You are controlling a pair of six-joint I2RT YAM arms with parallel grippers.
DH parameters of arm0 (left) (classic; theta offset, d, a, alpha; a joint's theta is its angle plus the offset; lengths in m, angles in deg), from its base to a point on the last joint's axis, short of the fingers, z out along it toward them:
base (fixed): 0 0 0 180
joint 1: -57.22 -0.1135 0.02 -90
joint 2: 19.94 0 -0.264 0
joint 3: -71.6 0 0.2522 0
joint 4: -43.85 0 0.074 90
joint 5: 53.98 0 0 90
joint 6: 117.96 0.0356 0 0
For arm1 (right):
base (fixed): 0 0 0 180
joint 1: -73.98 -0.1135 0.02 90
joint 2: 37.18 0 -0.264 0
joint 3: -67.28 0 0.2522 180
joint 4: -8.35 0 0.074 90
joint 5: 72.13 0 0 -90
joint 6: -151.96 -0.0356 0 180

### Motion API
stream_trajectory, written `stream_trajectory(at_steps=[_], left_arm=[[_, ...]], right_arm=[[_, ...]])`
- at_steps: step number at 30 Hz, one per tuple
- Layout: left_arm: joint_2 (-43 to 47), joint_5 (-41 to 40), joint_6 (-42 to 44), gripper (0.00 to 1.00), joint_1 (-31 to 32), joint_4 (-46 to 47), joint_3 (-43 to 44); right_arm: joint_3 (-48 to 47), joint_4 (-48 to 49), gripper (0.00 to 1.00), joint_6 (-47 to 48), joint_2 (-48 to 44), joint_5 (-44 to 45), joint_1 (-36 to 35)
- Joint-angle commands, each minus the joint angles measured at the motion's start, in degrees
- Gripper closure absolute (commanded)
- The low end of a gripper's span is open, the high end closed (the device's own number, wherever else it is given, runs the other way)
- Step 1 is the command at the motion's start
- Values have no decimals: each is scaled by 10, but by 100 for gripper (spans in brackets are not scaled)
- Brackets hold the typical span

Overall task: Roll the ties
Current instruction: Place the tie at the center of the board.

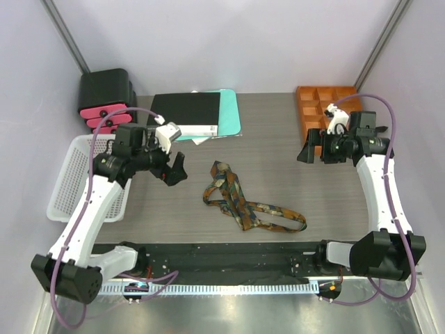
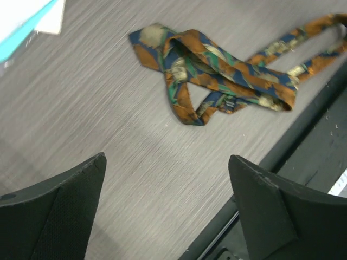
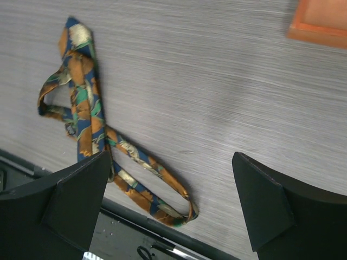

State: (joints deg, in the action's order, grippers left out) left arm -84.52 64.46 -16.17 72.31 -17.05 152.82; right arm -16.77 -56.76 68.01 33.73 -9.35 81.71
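Observation:
One tie (image 1: pixel 240 198), dark blue with orange, gold and green patterning, lies loose and looped on the grey table near its front middle. Its wide pointed end (image 2: pixel 145 42) points toward the back; the narrow part folds into a loop (image 3: pixel 162 195) by the front edge. My left gripper (image 1: pixel 175 169) hovers open to the left of the tie, nothing between its fingers (image 2: pixel 65 200). My right gripper (image 1: pixel 309 147) hangs open well to the right of the tie, also empty. The tie (image 3: pixel 81 103) shows past its left finger (image 3: pixel 65 200).
A white mesh basket (image 1: pixel 69 182) sits at the left edge. A black and pink stack (image 1: pixel 106 101) stands at the back left, beside a black notebook on teal sheets (image 1: pixel 195 113). An orange compartment tray (image 1: pixel 327 104) is at the back right. A black rail (image 1: pixel 229 254) runs along the front.

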Motion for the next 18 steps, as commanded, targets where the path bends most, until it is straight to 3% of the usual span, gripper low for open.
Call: stream_trajectory(at_steps=[1, 5, 11, 14, 15, 18], left_arm=[[60, 78, 112, 10, 1, -39, -22], [30, 88, 122, 15, 1, -24, -59], [-42, 110, 66, 27, 10, 74, -87], [-70, 64, 88, 32, 55, 163, -100], [-85, 44, 130, 34, 91, 175, -91], [-174, -1, 165, 29, 141, 189, -30]], right_arm=[[2, 5, 0, 19, 12, -49, -42], [19, 28, 3, 6, 31, -52, -114], [6, 76, 19, -30, 89, -34, -187], [-1, 78, 29, -31, 145, -40, -188], [1, 76, 34, -25, 156, -31, -189], [10, 56, 39, -11, 190, -1, -189]])
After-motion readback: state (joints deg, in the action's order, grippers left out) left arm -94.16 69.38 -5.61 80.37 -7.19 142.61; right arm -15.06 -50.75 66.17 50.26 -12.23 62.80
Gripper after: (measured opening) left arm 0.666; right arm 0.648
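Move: The patterned tie lies open on the table. Its middle is some 21 cm right of the left hand, about 2 cm back and 18 cm below. From the right hand that middle is roughly 18 cm left, 8 cm back and 16 cm below. The white basket stands about 33 cm left of the left hand and 6 cm ahead. The orange tray lies around 22 cm ahead of the right hand and 16 cm to its right. Both empty hands close in on the tie without visible contact. The right swings about 11 cm left, then drops some 8 cm, turning 20 degrees counter-clockwise and tipping down. The left eases back about 3 cm, then sinks about 9 cm and slides 5 cm right, turning clockwise. Both grippers narrow from wide open to about two-thirds. ##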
